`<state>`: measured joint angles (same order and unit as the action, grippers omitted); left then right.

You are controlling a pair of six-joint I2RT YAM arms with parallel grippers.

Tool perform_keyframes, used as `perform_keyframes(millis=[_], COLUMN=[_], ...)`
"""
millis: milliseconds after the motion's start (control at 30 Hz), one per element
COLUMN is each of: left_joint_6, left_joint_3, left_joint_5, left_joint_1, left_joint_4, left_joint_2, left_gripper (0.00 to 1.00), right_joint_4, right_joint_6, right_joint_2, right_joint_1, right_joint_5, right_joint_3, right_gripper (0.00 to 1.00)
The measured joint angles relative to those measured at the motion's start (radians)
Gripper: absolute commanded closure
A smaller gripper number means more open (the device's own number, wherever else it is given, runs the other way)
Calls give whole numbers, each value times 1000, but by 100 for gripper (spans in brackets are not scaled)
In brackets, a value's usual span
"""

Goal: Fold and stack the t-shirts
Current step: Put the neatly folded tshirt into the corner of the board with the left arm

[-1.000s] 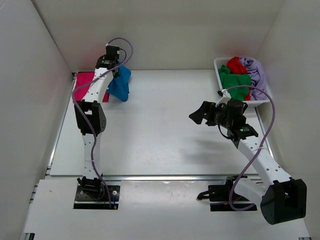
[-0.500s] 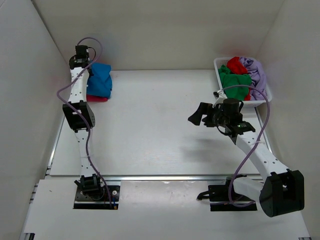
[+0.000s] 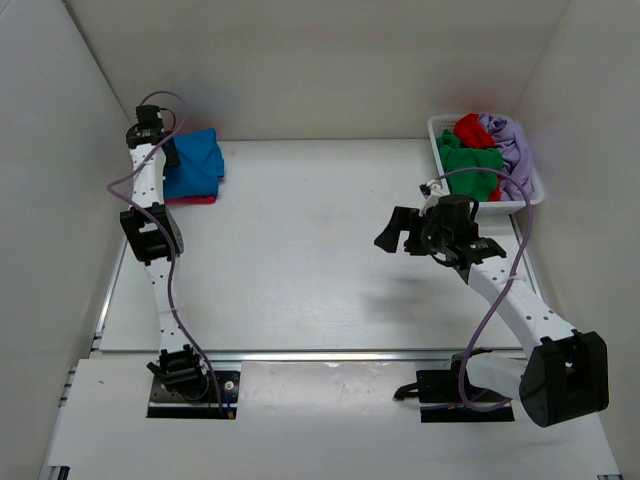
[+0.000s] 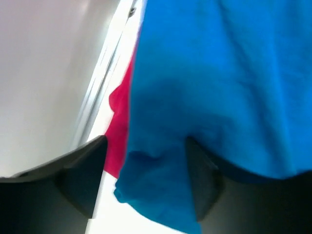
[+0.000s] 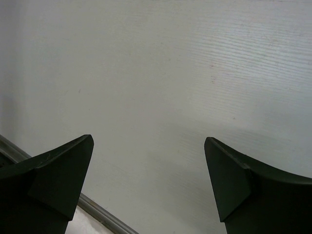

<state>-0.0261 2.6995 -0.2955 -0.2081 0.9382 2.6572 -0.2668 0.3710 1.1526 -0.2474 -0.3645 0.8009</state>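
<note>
The bright blue t-shirt (image 3: 197, 163) lies folded at the table's far left corner on top of the magenta-pink t-shirt (image 3: 196, 199), whose edge shows beneath it. My left gripper (image 3: 168, 154) is at the blue shirt's left edge. In the left wrist view its jaws stand wide apart (image 4: 146, 190), with the blue fabric (image 4: 219, 73) bunched between them and magenta (image 4: 119, 131) beside it. My right gripper (image 3: 392, 230) is open and empty above the table's middle right; its wrist view (image 5: 148, 175) shows only bare table. Green (image 3: 470, 160), red (image 3: 472, 130) and lavender (image 3: 510, 145) shirts fill the basket.
The white lattice basket (image 3: 437, 135) stands at the far right corner. White walls close in the table on the left, back and right. A metal rail (image 3: 300, 353) runs along the near edge.
My left arm has swung left and carried the blue shirt onto the magenta one at the far left corner. My right gripper has shifted slightly left.
</note>
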Motion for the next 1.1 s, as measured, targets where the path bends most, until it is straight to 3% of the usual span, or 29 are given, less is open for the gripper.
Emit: perform_keyframes(millis=[100, 367, 567, 833, 1100], left_joint_6=[-13, -63, -87, -92, -103], left_joint_3=[0, 19, -7, -271, -597], left_joint_5=[-5, -15, 0, 103, 272], left_joint_1=[-26, -61, -66, -35, 101], left_joint_4=[-4, 5, 5, 43, 53], left_joint_2=[24, 56, -10, -440, -935], left_gripper=[6, 4, 3, 2, 1], right_joint_4=[-31, -85, -143, -251, -328], right_joint_6=[-10, -18, -31, -96, -145], right_joint_2=[1, 6, 5, 113, 163], right_joint_1=[0, -16, -8, 128, 114], right_joint_5=[14, 71, 152, 166, 219], right_joint_3=[9, 45, 45, 125, 185], right_gripper=[5, 1, 1, 0, 1])
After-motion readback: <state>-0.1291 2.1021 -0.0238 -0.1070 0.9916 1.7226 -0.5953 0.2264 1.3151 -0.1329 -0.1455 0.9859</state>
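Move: Under and to the right of the left hand, whose fingers are already mostly open, the folded blue t-shirt has its middle some 9 cm right, roughly level and 4 cm below. The red t-shirt beneath it is centred about 7 cm right, 2 cm back and 5 cm down; the board's left rail runs some 6 cm to the hand's left, level with it and 5 cm down. From the right hand the blue shirt is about 50 cm left and 25 cm ahead, 10 cm lower. Opening fully beside the blue shirt's left edge, the left hand first edges about 4 cm left and 3 cm down. Then it climbs nearly 30 cm, swinging right and back clear of the stack, speeding up while the wrist tips its fingers up and turns clockwise. The idle right hand drifts 8 cm right and sinks slightly, rolling its left side down, fingers open. ##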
